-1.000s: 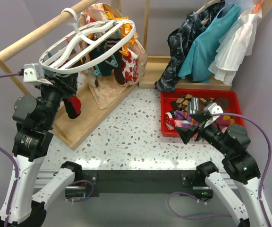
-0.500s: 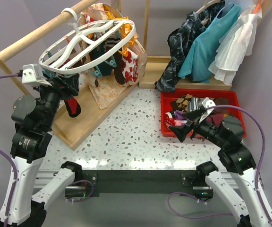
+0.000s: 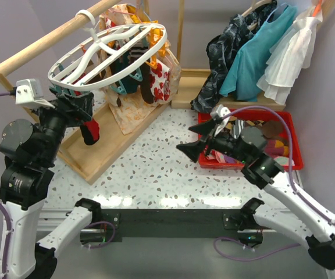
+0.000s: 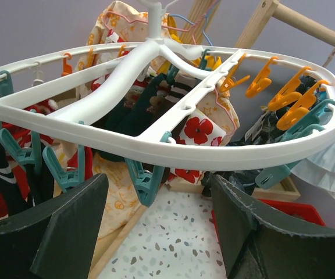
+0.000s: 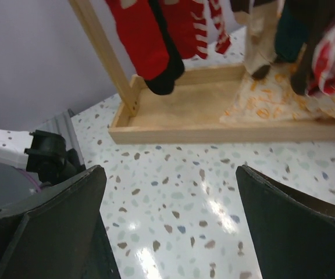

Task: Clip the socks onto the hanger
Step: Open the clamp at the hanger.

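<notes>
The hanger (image 3: 106,55), a white oval frame with teal and orange clips, hangs from the wooden rail; its near rim (image 4: 156,152) fills the left wrist view. Several socks hang clipped under it, among them a red sock with a black toe (image 3: 91,130) (image 5: 150,40). My left gripper (image 3: 77,107) (image 4: 159,186) is open just below the rim, and a teal clip (image 4: 146,183) hangs above the gap between its fingers. More socks (image 3: 232,124) lie in the red bin (image 3: 201,123). My right gripper (image 3: 193,148) (image 5: 170,174) is open and empty over the speckled table.
A long wooden rail (image 3: 45,40) and its wooden base tray (image 3: 106,148) (image 5: 214,116) stand at the left. Floral cloth pieces (image 3: 161,81) hang behind the hanger. Teal and white dresses (image 3: 266,46) hang at the back right, above the bin.
My left gripper has opened and drawn back a little from the red sock. My right arm has swung from over the red bin leftward, out over the table.
</notes>
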Motion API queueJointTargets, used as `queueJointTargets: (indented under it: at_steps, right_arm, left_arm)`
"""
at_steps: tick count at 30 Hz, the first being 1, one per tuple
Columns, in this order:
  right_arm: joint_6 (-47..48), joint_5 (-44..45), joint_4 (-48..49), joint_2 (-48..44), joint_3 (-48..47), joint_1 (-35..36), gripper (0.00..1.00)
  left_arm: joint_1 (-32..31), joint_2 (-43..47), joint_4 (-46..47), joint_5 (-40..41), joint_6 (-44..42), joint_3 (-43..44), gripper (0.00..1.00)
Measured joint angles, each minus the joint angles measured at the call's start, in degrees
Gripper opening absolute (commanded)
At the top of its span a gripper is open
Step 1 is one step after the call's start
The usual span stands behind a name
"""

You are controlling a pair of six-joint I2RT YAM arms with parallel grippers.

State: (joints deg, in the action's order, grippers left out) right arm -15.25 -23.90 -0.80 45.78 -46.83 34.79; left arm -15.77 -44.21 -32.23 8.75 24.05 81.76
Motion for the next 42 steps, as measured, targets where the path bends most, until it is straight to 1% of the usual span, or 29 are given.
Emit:
queueJointTargets:
  at_steps: [4,7,9,13,17,22,24,29,33,42]
  right_arm:
    - [3.56,7.93,10.03,7.54,-0.68,12.52,0.99]
    - [6.88,13.64,16.87,16.57,-4.15,20.33,0.99]
    - [8.72,16.41,22.01,23.02,-7.15,24.11,0.98]
    - [11.21,20.0,30.51,33.88,-13.42,28.28,0.99]
    - [12.44,21.9,38.47,43.32,-20.87,29.92,0.98]
    - [13.44,23.52,44.37,51.95,-29.4,30.47,0.85]
    - [13.75,24.46,46.12,54.47,-32.17,30.6,0.83]
    - [15.78,27.02,49.9,58.51,-36.46,30.84,0.76]
    - [17.66,27.93,51.95,61.68,-40.17,30.84,0.72]
    - [21.73,29.44,54.03,65.48,-43.76,30.84,0.64]
  left_arm:
    - [0.0,-0.07,-2.23,0.0,0.7,1.29,0.77]
    - [0.0,-0.11,-3.63,0.02,1.16,1.57,0.77]
    - [0.0,-0.2,-4.37,0.0,1.86,1.73,0.77]
    - [0.0,-0.52,-6.45,0.07,2.43,2.45,0.78]
    - [0.0,-1.03,-7.98,0.31,2.47,4.22,0.78]
    - [0.0,-1.09,-8.31,0.98,2.36,5.9,0.79]
    - [0.0,-1.11,-8.41,1.2,2.32,5.9,0.79]
    - [0.0,-1.6,-8.61,1.57,1.92,5.84,0.79]
    - [0.0,-1.95,-8.61,1.55,1.88,5.53,0.79]
    - [0.0,-3.65,-8.9,1.95,1.16,5.53,0.79]
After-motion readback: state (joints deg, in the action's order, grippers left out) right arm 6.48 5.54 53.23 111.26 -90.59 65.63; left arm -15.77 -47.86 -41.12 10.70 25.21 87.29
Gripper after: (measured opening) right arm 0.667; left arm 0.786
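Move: The teal clamp hangs from the hanger's near rim some 5 cm straight ahead of the open left hand's pads, about level with them. From the right hand it is roughly 30 cm to the left, 7 cm ahead and 13 cm higher. The white rim runs about 4 cm above the clamp. A second teal clip hangs about 6 cm to the clamp's left, level with it in reach and height. The right hand heads for the teal clamp in front of the left fingers, sweeping about 29 cm left, then mostly climbing, some 10 cm up and 6 cm forward in all. Its fingers tilt upward by about 30 degrees and narrow from wide open to two-thirds, ending around the clamp's lower end with no grip to be seen. The left hand stays open just short of the clamp, shifting only a centimetre or two and tipping slightly down. ##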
